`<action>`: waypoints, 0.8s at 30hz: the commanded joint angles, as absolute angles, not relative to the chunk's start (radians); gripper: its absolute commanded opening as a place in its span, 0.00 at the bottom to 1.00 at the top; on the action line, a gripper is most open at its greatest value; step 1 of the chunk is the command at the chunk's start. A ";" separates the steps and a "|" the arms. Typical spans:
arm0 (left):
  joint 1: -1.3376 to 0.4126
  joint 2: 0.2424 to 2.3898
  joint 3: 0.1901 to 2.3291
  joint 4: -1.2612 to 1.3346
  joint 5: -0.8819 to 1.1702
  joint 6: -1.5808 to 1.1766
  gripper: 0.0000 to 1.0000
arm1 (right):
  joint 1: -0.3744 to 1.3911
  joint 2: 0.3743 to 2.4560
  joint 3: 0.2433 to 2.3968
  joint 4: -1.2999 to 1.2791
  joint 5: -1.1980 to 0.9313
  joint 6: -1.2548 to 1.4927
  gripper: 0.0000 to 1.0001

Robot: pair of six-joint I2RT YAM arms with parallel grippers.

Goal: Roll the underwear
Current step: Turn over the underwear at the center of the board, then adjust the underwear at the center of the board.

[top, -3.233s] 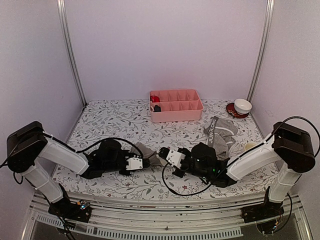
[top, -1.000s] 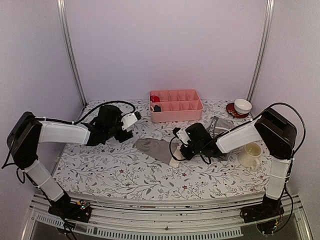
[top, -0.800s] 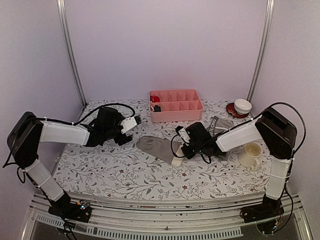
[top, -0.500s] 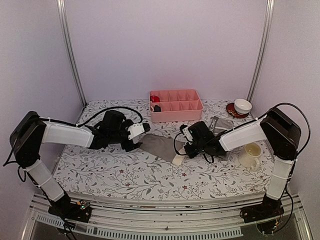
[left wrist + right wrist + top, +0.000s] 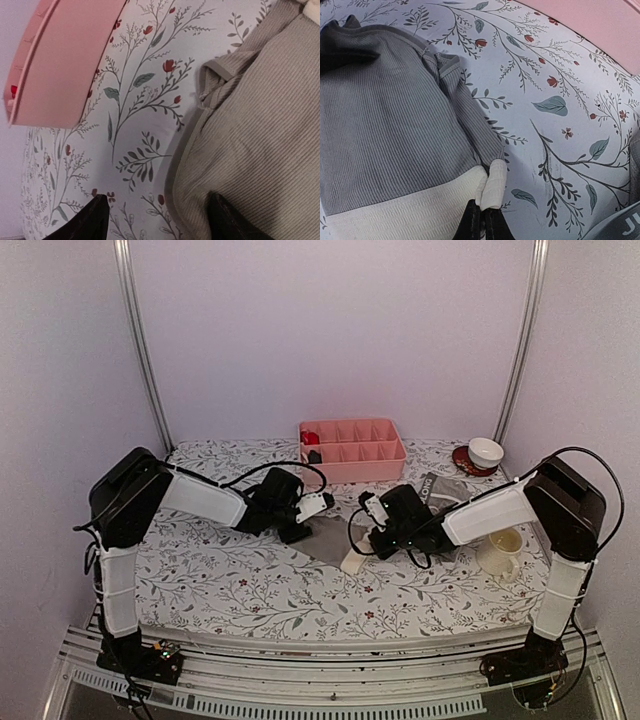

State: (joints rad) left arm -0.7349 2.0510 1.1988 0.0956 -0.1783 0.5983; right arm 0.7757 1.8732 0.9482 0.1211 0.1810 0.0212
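The plain grey briefs [image 5: 322, 530] lie flat mid-table, pale waistband [image 5: 352, 560] toward the front. In the right wrist view my right gripper [image 5: 482, 221] is shut on a folded corner of that waistband [image 5: 492, 190], the grey cloth [image 5: 385, 125] spreading left of it. My left gripper [image 5: 305, 512] stands open at the briefs' far-left edge. In the left wrist view one of its fingers [image 5: 227, 222] rests on the ribbed cloth [image 5: 260, 130] and the other on the tablecloth. The boxer-briefs [image 5: 445, 498] with the dark lettered waistband lie behind my right arm.
A pink divided tray [image 5: 352, 450] stands at the back centre and shows in the left wrist view as the pink tray [image 5: 65, 60]. A white mug [image 5: 503, 545] sits at the right, and a white bowl on a red saucer [image 5: 485, 452] at the back right.
My left arm has moved away and come back to the briefs' left edge, and its jaws have narrowed. My right gripper has kept its hold on the waistband, moving down and to the right.
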 commanded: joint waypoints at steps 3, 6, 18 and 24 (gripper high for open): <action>-0.720 2.112 1.203 0.106 -0.386 0.616 0.79 | 0.771 1.781 0.903 0.124 0.175 0.038 0.02; -0.715 2.134 1.198 0.151 -0.450 0.640 0.89 | 0.771 1.752 0.884 0.121 0.146 0.052 0.02; -0.685 1.933 1.231 0.094 -0.231 0.703 0.98 | 0.772 1.743 0.848 0.127 0.136 0.036 0.02; -0.661 1.845 1.164 0.029 -0.102 0.783 0.98 | 0.772 1.794 0.885 0.097 0.149 0.031 0.02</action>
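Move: The left hand, nearly at table height, has the underwear's middle about 6 cm to its right, 2 cm back and a centimetre below, with the cloth's left end at its fingers. The pink box stands roughly 19 cm ahead of it and 11 cm to its right. For the right hand, pinching the cream waistband, the underwear's middle lies about 8 cm left and 2 cm ahead; the grey towel is some 13 cm right and 10 cm ahead. Forward and left, skimming the table, the left hand slides about 4 cm while its fingers spread from two-thirds to fully open; then it rises some 7 cm, easing slightly back, fingers tipped up around 10 degrees. Its right-side finger, already against the cloth, hooks under the upper layer and lifts. The right hand keeps its pinch on the waistband and draws back and up about 2 cm each. ##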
